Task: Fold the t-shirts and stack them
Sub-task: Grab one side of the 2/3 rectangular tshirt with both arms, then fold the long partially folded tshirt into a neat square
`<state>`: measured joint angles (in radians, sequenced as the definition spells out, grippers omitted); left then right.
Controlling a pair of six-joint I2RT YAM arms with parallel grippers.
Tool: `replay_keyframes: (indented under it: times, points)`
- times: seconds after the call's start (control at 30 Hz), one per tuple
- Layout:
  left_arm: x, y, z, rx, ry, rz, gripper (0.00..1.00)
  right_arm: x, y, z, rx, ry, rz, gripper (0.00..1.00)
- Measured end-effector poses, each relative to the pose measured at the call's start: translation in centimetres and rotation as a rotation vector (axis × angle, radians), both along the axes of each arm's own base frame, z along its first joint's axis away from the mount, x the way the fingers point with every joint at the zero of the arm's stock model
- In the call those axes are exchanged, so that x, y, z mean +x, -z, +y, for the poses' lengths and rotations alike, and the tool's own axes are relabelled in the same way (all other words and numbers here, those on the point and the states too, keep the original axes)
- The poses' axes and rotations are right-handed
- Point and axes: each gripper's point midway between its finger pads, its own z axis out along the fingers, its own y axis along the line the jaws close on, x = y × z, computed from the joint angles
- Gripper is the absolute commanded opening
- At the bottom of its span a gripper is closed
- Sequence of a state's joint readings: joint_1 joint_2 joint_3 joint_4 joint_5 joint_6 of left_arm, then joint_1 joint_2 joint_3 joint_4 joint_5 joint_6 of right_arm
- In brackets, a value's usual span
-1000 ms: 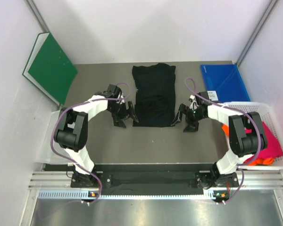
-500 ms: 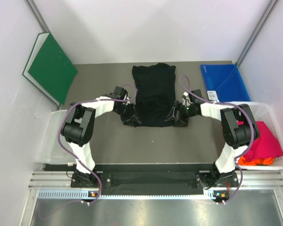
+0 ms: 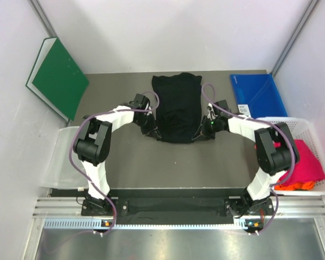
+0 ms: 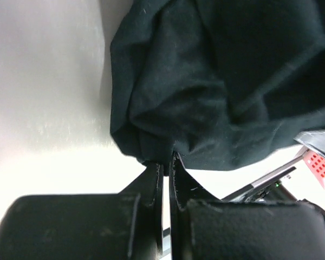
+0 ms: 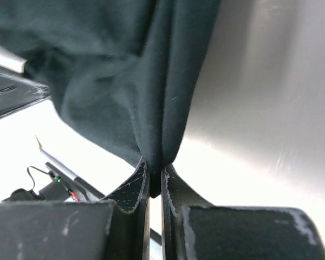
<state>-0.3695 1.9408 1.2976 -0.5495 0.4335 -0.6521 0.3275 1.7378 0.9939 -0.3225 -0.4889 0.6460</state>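
Observation:
A black t-shirt (image 3: pixel 176 107) lies lengthwise in the middle of the table, folded to a narrow strip. My left gripper (image 3: pixel 154 130) is shut on its near left corner; in the left wrist view the black cloth (image 4: pixel 206 86) bunches just above the closed fingertips (image 4: pixel 151 176). My right gripper (image 3: pixel 199 132) is shut on the near right corner, and the right wrist view shows a fold of the shirt (image 5: pixel 151 108) pinched between its fingertips (image 5: pixel 172 181). A magenta-pink t-shirt (image 3: pixel 306 162) and an orange one (image 3: pixel 292 186) lie in the basket at right.
A white lattice basket (image 3: pixel 319 142) stands at the right edge. A blue folder (image 3: pixel 258 95) lies at the back right. A green board (image 3: pixel 58 77) leans on the left wall. A clear tub (image 3: pixel 58 160) sits at the left.
Both grippers moved inward to the shirt's near corners and shut on the cloth. The shirt's near edge has pulled up a little.

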Motion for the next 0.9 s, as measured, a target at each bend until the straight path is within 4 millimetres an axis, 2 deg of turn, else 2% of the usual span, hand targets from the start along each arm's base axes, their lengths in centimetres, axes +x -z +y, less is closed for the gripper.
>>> replay_keyframes:
  times: [0.13,0.27,0.4,0.5,0.67,0.8,0.9]
  points:
    - [-0.4,-1.9,0.4,0.005,-0.004,-0.024,0.00,-0.2,-2.7,-0.3,0.006,-0.015,-0.074,0.00]
    - [-1.8,-4.6,1.2,0.002,-0.005,-0.074,0.00,-1.3,-3.7,-0.5,0.011,-0.030,-0.086,0.00]
    - [-4.6,-6.4,2.0,-0.002,0.002,-0.081,0.00,-3.6,-4.0,-0.6,0.022,-0.056,-0.057,0.00]
    - [-7.0,-7.2,2.5,-0.010,0.015,-0.052,0.00,-6.1,-4.7,-0.7,0.042,-0.081,-0.031,0.00]
    - [-9.2,-9.4,2.7,-0.032,0.035,-0.031,0.00,-8.8,-6.5,-1.1,0.071,-0.103,-0.018,0.00]
    - [-9.0,-12.2,2.2,-0.060,0.060,-0.062,0.00,-10.1,-8.2,-1.3,0.090,-0.113,-0.022,0.01]
    - [-7.9,-14.7,1.7,-0.078,0.072,-0.129,0.00,-9.8,-9.7,-1.2,0.090,-0.122,-0.053,0.01]
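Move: Each hand already pinches a corner of the t-shirt's near edge, a few centimetres above the table. The t-shirt's middle lies about 12 cm ahead and 8 cm to the right of the left hand, and about 12 cm ahead and 7 cm to the left of the right hand. From the right hand, the blue tray is roughly 18 cm ahead and 26 cm right, and the red cloth in the basket some 5 cm back and 41 cm right. Upward first, then back towards the table's front edge, then mostly up again: both hands keep their pinch and draw the t-shirt's near edge along. The left hand rises about 15 cm and comes back 8, having gone slightly farther; the right rises and comes back some 10 cm each. They part slightly, their wrists turning only a little. ##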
